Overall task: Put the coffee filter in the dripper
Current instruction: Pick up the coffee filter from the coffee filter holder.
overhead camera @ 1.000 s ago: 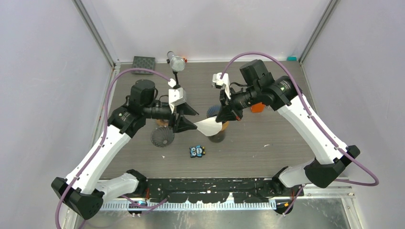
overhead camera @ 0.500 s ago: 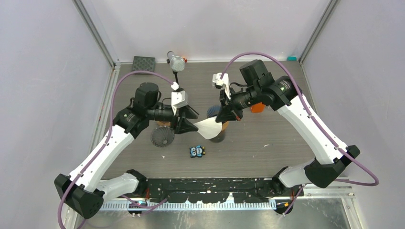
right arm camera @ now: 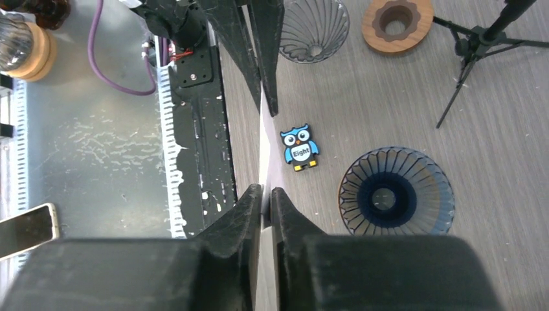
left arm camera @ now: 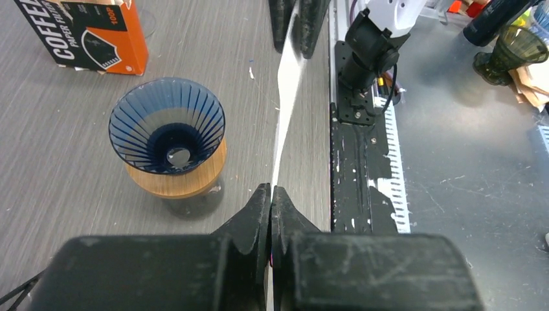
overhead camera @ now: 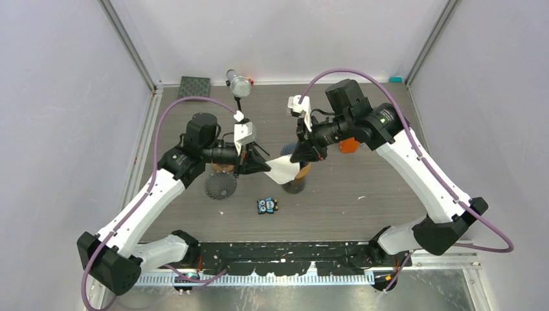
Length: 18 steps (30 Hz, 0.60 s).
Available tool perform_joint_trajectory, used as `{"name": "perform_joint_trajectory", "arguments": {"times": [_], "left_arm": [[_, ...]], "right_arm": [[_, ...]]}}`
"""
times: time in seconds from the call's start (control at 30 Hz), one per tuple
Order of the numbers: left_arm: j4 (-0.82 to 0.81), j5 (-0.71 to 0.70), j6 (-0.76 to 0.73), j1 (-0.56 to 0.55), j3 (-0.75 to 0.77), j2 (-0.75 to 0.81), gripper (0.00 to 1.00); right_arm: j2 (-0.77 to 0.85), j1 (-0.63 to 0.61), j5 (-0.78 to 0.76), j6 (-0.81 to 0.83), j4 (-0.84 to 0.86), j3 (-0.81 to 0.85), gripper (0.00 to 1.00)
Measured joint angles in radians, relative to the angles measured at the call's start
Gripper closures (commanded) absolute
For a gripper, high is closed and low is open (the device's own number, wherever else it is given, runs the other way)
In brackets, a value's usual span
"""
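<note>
The white paper coffee filter (overhead camera: 283, 170) hangs in the air between both grippers, over the near side of the blue ribbed dripper (overhead camera: 287, 151). The dripper sits on a wooden collar over a glass server. My left gripper (overhead camera: 267, 166) is shut on the filter's left edge. My right gripper (overhead camera: 299, 155) is shut on its right edge. In the left wrist view the filter (left arm camera: 285, 97) shows edge-on, running from my left gripper (left arm camera: 270, 189) to the other fingers, with the dripper (left arm camera: 167, 126) to its left. In the right wrist view the dripper (right arm camera: 396, 191) lies right of my right gripper (right arm camera: 266, 191).
A dark ribbed dripper (overhead camera: 220, 186) and a wooden ring (overhead camera: 221, 167) sit under the left arm. An owl card (overhead camera: 267, 205) lies in front of the server. An orange filter box (overhead camera: 348, 146), a microphone on a stand (overhead camera: 239, 85) and a black pad (overhead camera: 195, 86) are farther back.
My left gripper has moved a little right and away from the bases with the filter. The filter has shifted slightly toward the dripper. The right gripper has barely moved.
</note>
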<state>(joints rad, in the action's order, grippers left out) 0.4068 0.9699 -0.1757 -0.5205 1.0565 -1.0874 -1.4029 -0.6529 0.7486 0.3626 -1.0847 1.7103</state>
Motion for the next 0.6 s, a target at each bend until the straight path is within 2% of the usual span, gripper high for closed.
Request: {"name": "perform_joint_trajectory", "arguments": {"times": [0.03,0.07,0.13,0.23,0.4,0.6], "left_arm": [[-0.011,0.002,0.010,0.000,-0.003,0.000,1.00],[-0.021,0.004,0.021,0.001,-0.006,0.000,1.00],[-0.076,0.022,0.072,0.008,-0.028,0.002,1.00],[-0.218,0.066,0.203,0.026,-0.087,0.001,1.00],[-0.581,0.132,0.522,0.066,-0.193,-0.029,1.00],[-0.880,0.158,0.786,0.103,-0.231,-0.041,1.00]], "right_arm": [[0.000,0.000,-0.006,-0.008,0.007,0.000,0.52],[0.000,0.000,-0.015,-0.018,0.016,-0.001,0.44],[0.011,0.000,-0.035,-0.034,0.047,-0.019,0.39],[0.066,0.000,-0.077,-0.055,0.098,-0.097,0.37],[0.233,0.053,-0.097,-0.108,0.186,-0.252,0.37],[0.369,0.143,-0.060,-0.164,0.299,-0.362,0.45]]}}
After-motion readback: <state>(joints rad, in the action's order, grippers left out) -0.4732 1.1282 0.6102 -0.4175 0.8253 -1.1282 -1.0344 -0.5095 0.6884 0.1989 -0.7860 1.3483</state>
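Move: The filter is pinched between both grippers, its middle roughly 4 cm right of the left hand and 3 cm left and a couple back of the right. From the left hand, the blue dripper waits about 10 cm ahead, 9 to the right and 13 below, and the owl figure lies nearly straight under, some 28 cm down. From the right hand, the dripper is about 10 cm ahead, 2 right and 17 below. Open the right gripper to let go of the filter, then back its fingers off about 5 cm to the right, turning the hand some 15 degrees clockwise. Keep the left gripper shut on the filter's edge; lift it about 4 cm and slightly forward, most of the rise coming late, swinging its fingertips up past level while rolling the wrist. ##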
